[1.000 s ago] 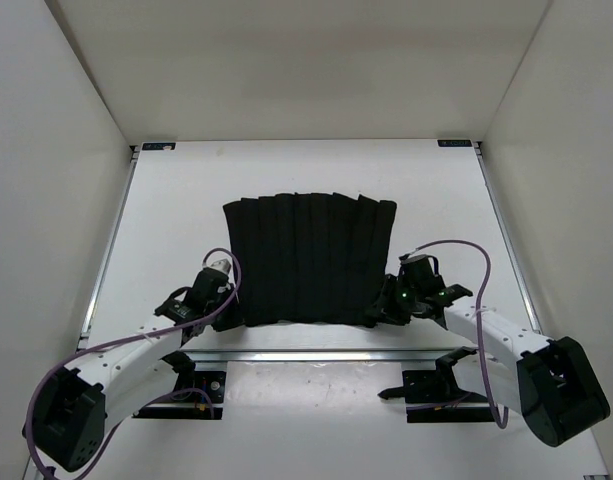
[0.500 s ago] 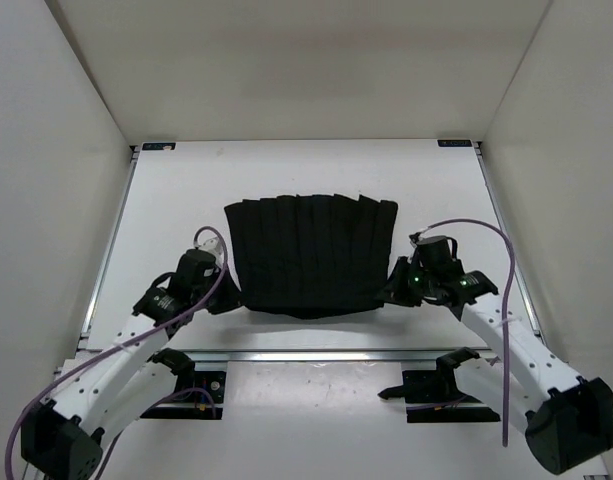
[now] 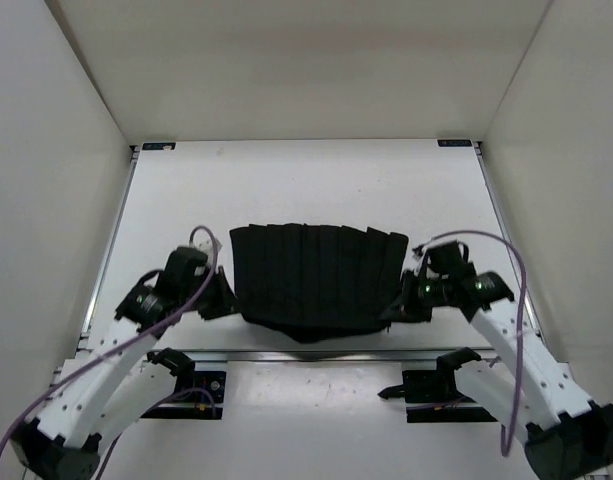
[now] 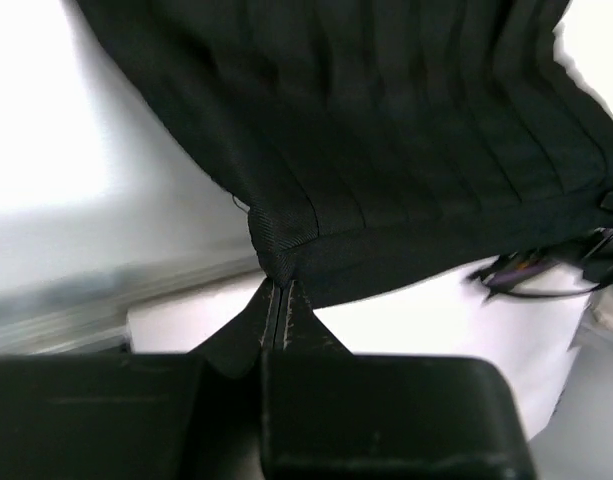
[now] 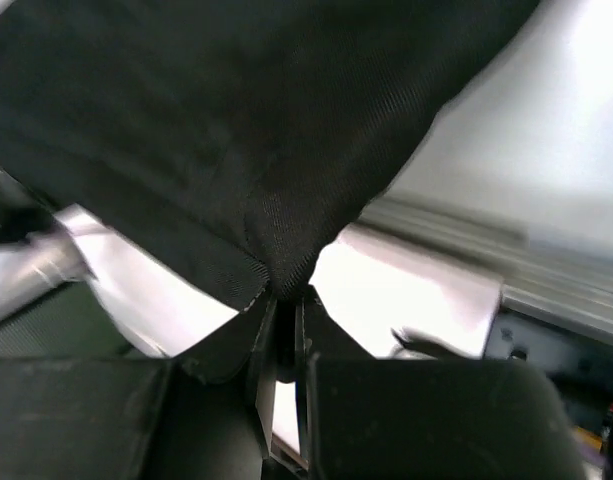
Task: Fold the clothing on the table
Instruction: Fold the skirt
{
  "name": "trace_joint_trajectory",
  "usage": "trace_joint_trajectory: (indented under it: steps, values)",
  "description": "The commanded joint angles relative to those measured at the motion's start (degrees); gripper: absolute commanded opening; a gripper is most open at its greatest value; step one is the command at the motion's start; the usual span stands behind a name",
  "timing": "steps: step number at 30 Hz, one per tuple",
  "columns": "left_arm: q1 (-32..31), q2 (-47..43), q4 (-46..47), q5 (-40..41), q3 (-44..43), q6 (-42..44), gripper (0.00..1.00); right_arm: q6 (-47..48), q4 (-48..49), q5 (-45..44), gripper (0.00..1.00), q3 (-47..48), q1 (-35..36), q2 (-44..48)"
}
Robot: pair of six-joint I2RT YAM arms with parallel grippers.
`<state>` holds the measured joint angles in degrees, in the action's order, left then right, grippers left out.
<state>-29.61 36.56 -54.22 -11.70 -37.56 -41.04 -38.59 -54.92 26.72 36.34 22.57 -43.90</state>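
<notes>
The clothing (image 3: pixel 316 275) is a black pleated skirt, lifted at its near edge above the white table (image 3: pixel 286 185). My left gripper (image 3: pixel 226 300) is shut on the skirt's near left corner (image 4: pixel 276 240), the fabric pinched between its fingertips. On the other side my right gripper (image 3: pixel 394 305) is shut on the near right corner (image 5: pixel 281 255). The near edge sags between the two grips. In both wrist views the pleats hang away from the jaws. The far edge still rests on the table.
Metal rails (image 3: pixel 106 260) run along the table's left and right edges and a rail (image 3: pixel 316 355) crosses the near edge below the lifted skirt. White walls close in the left, right and far sides. Purple cables loop over both arms.
The right gripper has closed on the skirt's corner. Both arms have risen and pulled the near edge up and toward the bases, and the skirt's far edge has slid nearer.
</notes>
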Motion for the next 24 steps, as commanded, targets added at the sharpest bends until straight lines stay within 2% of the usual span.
trace_joint_trajectory:
  steps: [1, 3, 5, 6, 8, 9, 10, 11, 12, 15, 18, 20, 24]
  values:
    - [5.1, 12.1, 6.7, -0.5, -9.4, 5.3, 0.0, 10.7, 5.1, 5.6, 0.0, 10.5, -9.6, -10.3]
    - [8.9, 20.5, 12.7, 0.3, -13.7, 8.1, 0.01, 14.4, 9.7, 6.6, 0.0, 16.1, -15.1, -22.3]
    - [15.1, 32.9, 17.2, -0.1, -19.1, 9.9, 0.11, 16.7, 13.6, 7.7, 0.0, 25.8, -19.0, -32.5]
    - [16.6, 36.4, 19.9, -0.2, -21.9, 9.9, 0.24, 16.9, 14.9, 8.1, 0.06, 31.0, -20.7, -38.9]
    - [21.9, 49.1, 23.8, -3.2, -26.8, 9.7, 0.28, 17.8, 16.9, 9.7, 0.17, 39.5, -21.9, -47.7]
    - [22.7, 51.7, 25.4, -5.2, -30.3, 9.9, 0.38, 17.4, 17.3, 8.9, 0.34, 43.3, -22.0, -51.7]
    - [24.0, 56.3, 26.0, -7.3, -33.2, 9.6, 0.44, 17.6, 17.3, 9.0, 0.46, 45.3, -22.0, -53.4]
    - [24.6, 59.1, 27.1, -9.2, -35.1, 9.3, 0.44, 18.3, 17.1, 9.1, 0.54, 47.7, -22.1, -55.7]
    - [24.8, 60.1, 28.8, -10.6, -35.4, 9.5, 0.44, 18.0, 17.9, 7.4, 0.55, 48.1, -21.9, -56.7]
    - [25.4, 60.0, 30.0, -10.5, -35.6, 9.7, 0.58, 18.3, 19.6, 3.7, 0.58, 44.4, -21.9, -55.3]
    - [25.1, 54.4, 29.2, -8.3, -31.3, 10.2, 0.59, 16.7, 23.2, 1.2, 0.58, 35.9, -22.5, -52.2]
    - [24.3, 50.6, 28.6, -7.3, -25.2, 10.6, 0.6, 14.6, 26.5, 0.0, 0.58, 29.7, -25.0, -49.5]
    - [21.3, 40.2, 29.9, -3.2, -13.2, 6.7, 0.63, 7.4, 35.8, -1.0, 0.59, 17.4, -25.6, -44.3]
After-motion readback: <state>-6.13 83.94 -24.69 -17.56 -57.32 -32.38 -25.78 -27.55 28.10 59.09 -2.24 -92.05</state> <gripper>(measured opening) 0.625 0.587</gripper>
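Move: Both hands already pinch the skirt's near edge, about 12 cm above the table. The left hem corner lies roughly 33 cm ahead of the left hand and 5 cm to its left; the right hem corner is some 32 cm ahead of the right hand and 9 cm to its right. Both corners lie on the tabletop. The table's front rail runs about 4 cm behind each hand, below it. Forward in a quick fling of nearly 30 cm, arching up a few centimetres and over, both hands swing the pinched edge over the skirt towards the far hem, the fingers opening on the way, left first. They then draw back some 5 cm, fingers wide and clear, the right also sinking and edging outward; the left wrist turns slightly counter-clockwise, the right clockwise. ##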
